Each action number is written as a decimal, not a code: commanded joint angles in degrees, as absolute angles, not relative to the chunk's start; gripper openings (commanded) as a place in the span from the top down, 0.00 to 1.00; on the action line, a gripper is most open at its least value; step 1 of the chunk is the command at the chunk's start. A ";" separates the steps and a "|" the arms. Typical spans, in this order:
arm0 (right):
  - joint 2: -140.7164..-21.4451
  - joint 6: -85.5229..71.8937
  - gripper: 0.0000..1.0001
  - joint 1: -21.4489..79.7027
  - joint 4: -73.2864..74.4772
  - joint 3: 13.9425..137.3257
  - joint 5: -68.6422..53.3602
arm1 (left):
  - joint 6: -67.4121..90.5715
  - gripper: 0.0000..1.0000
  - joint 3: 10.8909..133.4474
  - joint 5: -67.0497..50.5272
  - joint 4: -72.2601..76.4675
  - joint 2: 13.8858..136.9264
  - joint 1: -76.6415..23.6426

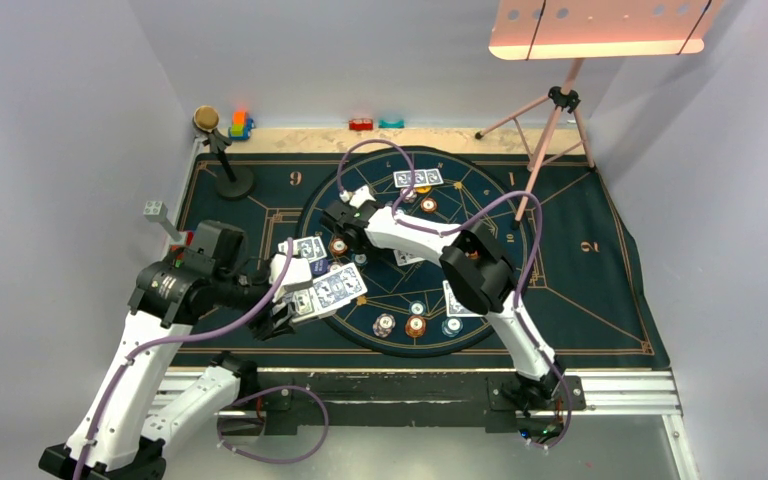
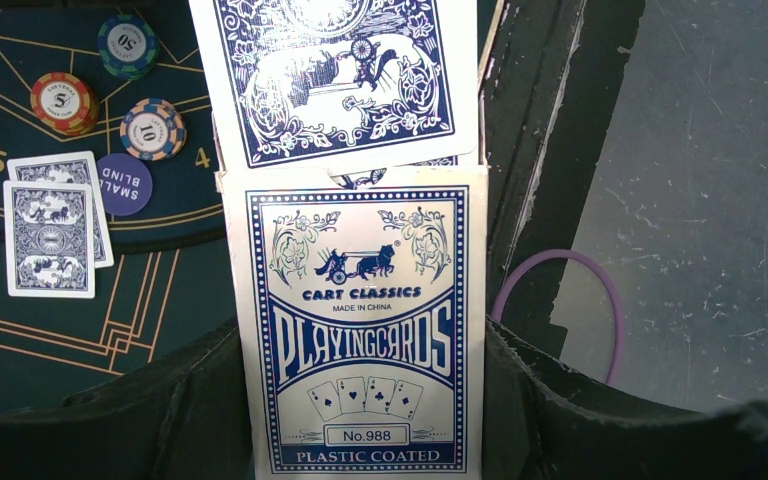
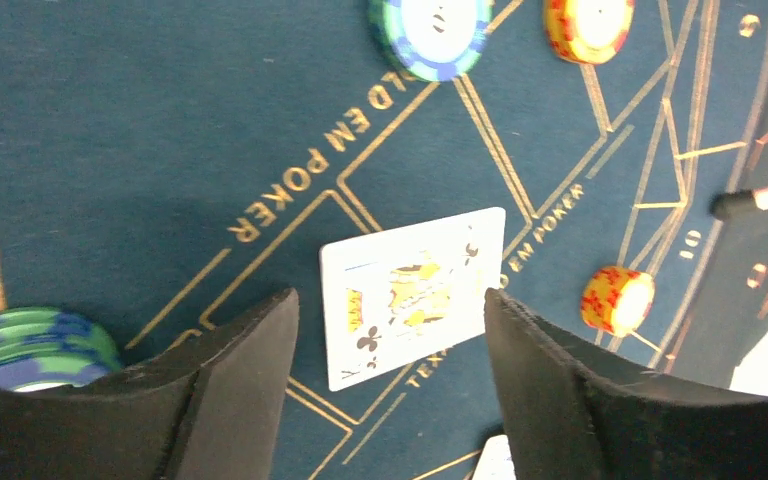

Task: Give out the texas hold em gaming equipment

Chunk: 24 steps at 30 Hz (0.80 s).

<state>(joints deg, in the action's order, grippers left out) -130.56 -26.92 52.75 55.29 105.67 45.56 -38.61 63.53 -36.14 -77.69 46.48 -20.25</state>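
Note:
My left gripper (image 2: 362, 350) is shut on a blue-and-white playing-card box (image 2: 360, 340), held over the mat's near left part (image 1: 325, 292). A patterned-back card (image 2: 335, 70) sticks out of the box's top. Over the left part of the round mat, my right gripper (image 3: 390, 300) stands open with nothing between its fingers. A face-up king of clubs (image 3: 415, 295) lies on the mat just beyond them. Face-down card pairs (image 1: 417, 178) (image 1: 303, 247) (image 1: 457, 300) and chips (image 1: 415, 325) are spread around the circle. A purple small-blind button (image 2: 125, 183) sits beside two cards (image 2: 50, 235).
A tripod (image 1: 550, 120) stands at the back right and a small stand (image 1: 222, 150) at the back left. Toy blocks (image 1: 240, 125) line the far edge. The metal rail (image 1: 610, 390) runs along the near edge. Chips (image 3: 430, 30) (image 3: 617, 298) (image 3: 30, 345) ring the right gripper.

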 commanded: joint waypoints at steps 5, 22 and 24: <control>-123.55 -26.33 0.20 51.94 47.41 105.10 32.88 | -39.72 1.00 65.97 -36.87 -77.37 46.74 -19.86; -76.49 -34.69 0.09 39.06 18.72 73.82 -16.07 | -39.81 1.00 65.65 -37.35 -76.21 47.40 -19.86; -73.09 -37.50 0.08 39.05 13.19 69.22 -22.96 | -39.87 1.00 65.74 -37.28 -76.02 47.59 -19.85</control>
<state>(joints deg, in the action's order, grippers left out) -79.07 -31.55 38.39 30.48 76.64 -0.58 -38.65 63.55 -35.77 -77.56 47.42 -20.25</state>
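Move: The next card, on the deck in my left hand, sits roughly 22 cm back, 15 cm left and 12 cm above my empty right fingers. From my left hand it is about 7 cm right, 3 cm ahead, a little below. The card just dealt lies face up some 4 cm below my right hand, about 2 cm ahead and 2 cm right. About 10 cm left and level is a teal chip; an orange chip lies about 16 cm right, 3 cm ahead. With the face-up card already free, I carry my right hand about 3 cm left, low over the mat, then climb away steeply by some 20 cm. On the way up I drift back right, and lastly draw about 5 cm back towards the deck, rolling my wrist some 60 degrees so the fingers swing to point left, and spreading them wider. My left hand keeps the deck where it is. ##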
